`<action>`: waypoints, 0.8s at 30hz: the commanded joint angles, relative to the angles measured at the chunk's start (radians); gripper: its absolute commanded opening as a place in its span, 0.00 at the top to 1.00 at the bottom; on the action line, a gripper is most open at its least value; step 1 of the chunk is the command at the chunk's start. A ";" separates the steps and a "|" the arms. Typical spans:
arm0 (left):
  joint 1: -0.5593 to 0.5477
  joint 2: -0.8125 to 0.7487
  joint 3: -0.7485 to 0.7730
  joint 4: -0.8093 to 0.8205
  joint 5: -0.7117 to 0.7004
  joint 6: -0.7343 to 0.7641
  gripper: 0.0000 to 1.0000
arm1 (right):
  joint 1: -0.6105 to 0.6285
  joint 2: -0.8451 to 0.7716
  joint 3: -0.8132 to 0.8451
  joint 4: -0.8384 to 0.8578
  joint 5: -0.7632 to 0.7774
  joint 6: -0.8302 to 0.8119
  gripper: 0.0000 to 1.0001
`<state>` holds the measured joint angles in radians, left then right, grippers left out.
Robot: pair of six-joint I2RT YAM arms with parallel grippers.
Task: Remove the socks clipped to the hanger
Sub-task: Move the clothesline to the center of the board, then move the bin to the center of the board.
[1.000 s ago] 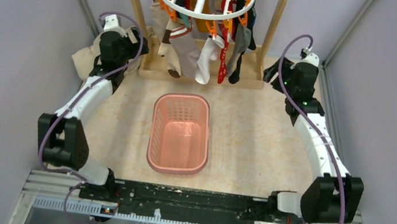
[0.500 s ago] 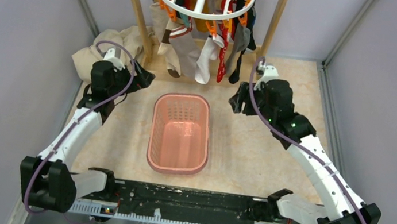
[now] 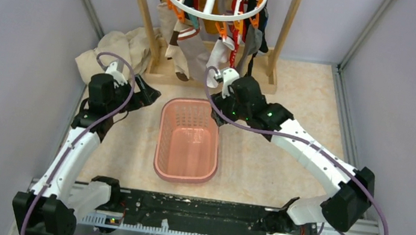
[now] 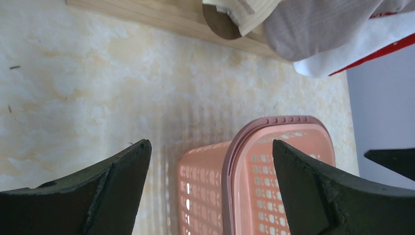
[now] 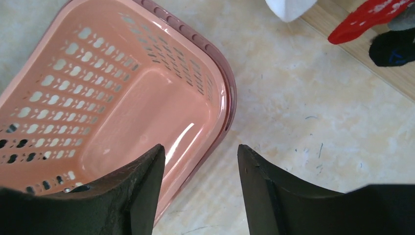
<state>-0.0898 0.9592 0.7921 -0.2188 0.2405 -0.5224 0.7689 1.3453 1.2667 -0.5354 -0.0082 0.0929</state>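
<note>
The white ring hanger (image 3: 209, 13) hangs at the top centre between two wooden posts, fringed with orange clips. Several socks (image 3: 197, 55) dangle from it, grey, white, red and black. My left gripper (image 3: 152, 95) is open and empty beside the pink basket's far left corner, below the socks. The left wrist view shows its gripper (image 4: 210, 147) open over the basket rim, with grey and white socks (image 4: 318, 29) above. My right gripper (image 3: 217, 111) hovers at the basket's far right corner. It stands open with nothing between its fingers (image 5: 142, 186), sock toes (image 5: 372, 14) beyond.
A pink slotted basket (image 3: 160, 148) sits mid-table between the arms. The wooden rail frame's base (image 3: 258, 87) lies under the socks, its posts (image 3: 141, 5) on either side. A beige cloth heap (image 3: 114, 50) lies at the back left. Grey walls close both sides.
My right arm has swung left from the back right corner to the basket's far right corner, its jaws narrowing a little. My left arm has drawn back toward the basket's far left corner.
</note>
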 commanded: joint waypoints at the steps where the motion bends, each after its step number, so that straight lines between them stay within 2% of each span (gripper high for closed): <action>1: -0.007 -0.034 0.009 -0.079 0.048 0.026 0.01 | 0.020 0.063 0.063 0.117 0.057 -0.115 0.43; 4: -0.008 -0.054 -0.008 -0.088 0.044 0.038 0.01 | 0.020 0.099 0.064 0.187 0.098 -0.212 0.43; 10: -0.010 -0.059 0.005 -0.128 0.050 0.083 0.01 | 0.019 0.201 0.164 0.201 0.014 -0.324 0.39; 18: -0.010 -0.063 0.041 -0.177 0.019 0.124 0.01 | 0.013 0.362 0.347 0.080 -0.174 -0.391 0.39; 24: -0.010 -0.059 0.037 -0.174 0.030 0.130 0.01 | 0.013 0.402 0.334 0.072 -0.265 -0.441 0.39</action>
<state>-0.0956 0.9123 0.8009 -0.3882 0.2661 -0.4156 0.7803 1.7317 1.5730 -0.4587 -0.1799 -0.2913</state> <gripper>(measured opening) 0.988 0.611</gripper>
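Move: I have the basket's far rim some 7 cm ahead of my right hand, 8 cm to its left and 8 cm below; the basket's middle is about 8 cm left and 4 cm back. The white sock hangs roughly 14 cm ahead and 2 cm left, with the grey sock about 8 cm further left of it and 2 cm farther out. From my left hand, the basket's left rim lies around 4 cm right, 7 cm back and 8 cm below. I sweep my empty right hand left and forward, about 10 cm in all, in over the basket's far rim; I lead forward with a slight dip, then swing mostly left, turning some 20 degrees counter-clockwise, fingers staying part open. My left hand, wide open, eases back about 3 cm and down a little towards the left rim. ##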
